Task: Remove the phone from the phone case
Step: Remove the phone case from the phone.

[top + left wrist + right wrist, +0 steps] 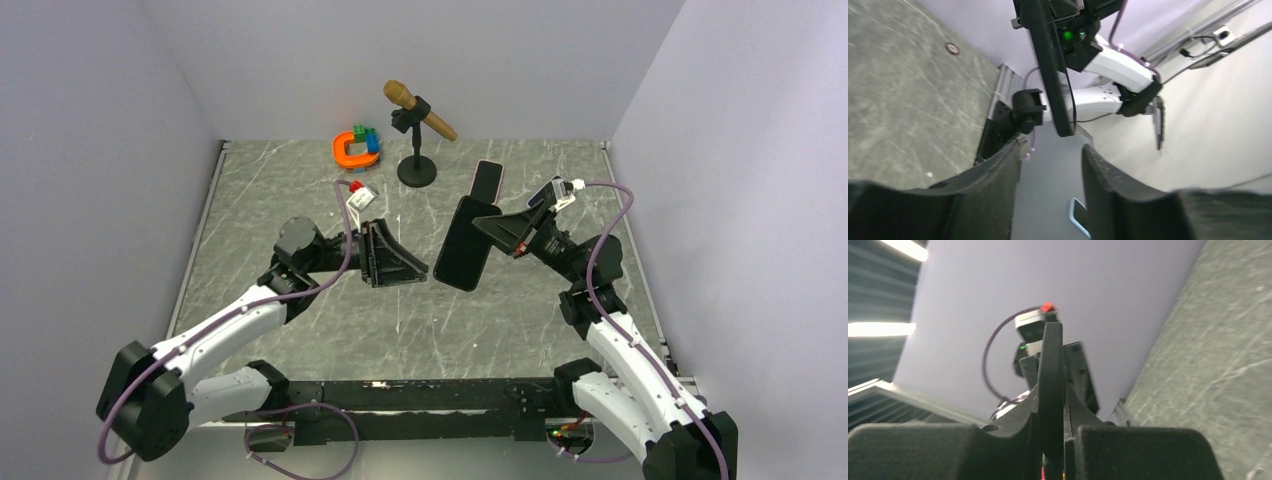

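My right gripper [497, 232] is shut on a large black slab, the phone in its case [465, 248], and holds it tilted above the middle of the table. In the right wrist view the slab [1051, 365] stands edge-on, pinched between my right gripper's [1051, 412] fingers. My left gripper [412, 270] is open and empty, just left of the slab and apart from it. In the left wrist view the slab [1050, 70] hangs edge-on beyond my open left gripper [1050, 172]. A smaller dark slab with a reddish rim [487, 180] lies flat farther back; I cannot tell whether it is a phone or a case.
A microphone on a black stand [417, 125] and an orange, green and blue toy [357, 148] are at the back of the grey marble table [300, 330]. Walls close in on the left, back and right. A small blue-rimmed dark slab [1075, 212] shows low in the left wrist view.
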Robot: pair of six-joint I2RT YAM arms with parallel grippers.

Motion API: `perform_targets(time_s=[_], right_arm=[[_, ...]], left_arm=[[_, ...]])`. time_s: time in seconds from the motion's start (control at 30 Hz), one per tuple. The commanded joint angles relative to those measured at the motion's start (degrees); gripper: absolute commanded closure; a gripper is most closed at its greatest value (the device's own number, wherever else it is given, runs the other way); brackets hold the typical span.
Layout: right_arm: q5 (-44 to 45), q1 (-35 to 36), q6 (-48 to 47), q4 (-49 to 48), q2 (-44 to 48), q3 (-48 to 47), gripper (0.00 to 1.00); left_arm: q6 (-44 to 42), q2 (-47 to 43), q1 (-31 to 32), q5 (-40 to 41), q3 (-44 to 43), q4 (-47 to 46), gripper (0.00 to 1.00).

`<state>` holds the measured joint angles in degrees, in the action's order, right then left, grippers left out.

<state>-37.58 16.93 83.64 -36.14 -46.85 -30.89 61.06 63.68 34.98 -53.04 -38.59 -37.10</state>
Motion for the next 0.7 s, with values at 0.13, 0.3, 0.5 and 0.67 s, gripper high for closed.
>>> perform_targets(time_s=[0.13,0.3,0.5,0.67], right_arm=[[12.3,7.0,-15.2,14.1,-0.5,-9.3,1.0],[19.9,12.3,-20.0,19.7,-1.4,-12.9,1.0],[21.4,13.4,-19.9,19.2,-1.6,-12.1,1.0],[19.1,13.5,-18.7,19.2,-2.1,-12.5,1.0]], left_arm=[[-3.3,-3.3,1.4,9.8,-2.8,17.2,0.36],[-6.0,-3.3,2.6,12.5,-4.5,23.8,0.44],[-4.3,-4.6,2.7,11.0,-1.6,18.1,0.73],[-3.5,-4.2,2.6,6.0,-0.1,9.2,1.0]])
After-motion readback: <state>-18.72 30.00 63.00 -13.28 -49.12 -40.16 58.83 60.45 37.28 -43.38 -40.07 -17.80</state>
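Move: The cased phone is in the right fingers, its middle about 8 cm right of the open left hand, 5 cm ahead and 3 cm higher. The pink-rimmed phone lies 37 cm ahead of the left hand, 18 cm right and 30 cm lower; the mic stand's foot is 40 cm ahead, 1 cm left, equally low. From the right hand, the left gripper is 11 cm left, 7 cm back and 4 cm lower; the cased phone's middle is 3 cm left, 2 cm back, 1 cm lower. The left fingers pinch the near end of the cased phone, closing almost shut after that hand sinks about 3 cm, edges forward and tilts some 15 degrees. The right hand keeps its grip and carries the phone left towards them, about 3 cm, also forward and down by some 2 cm each, rolling its left side down about 15 degrees. ##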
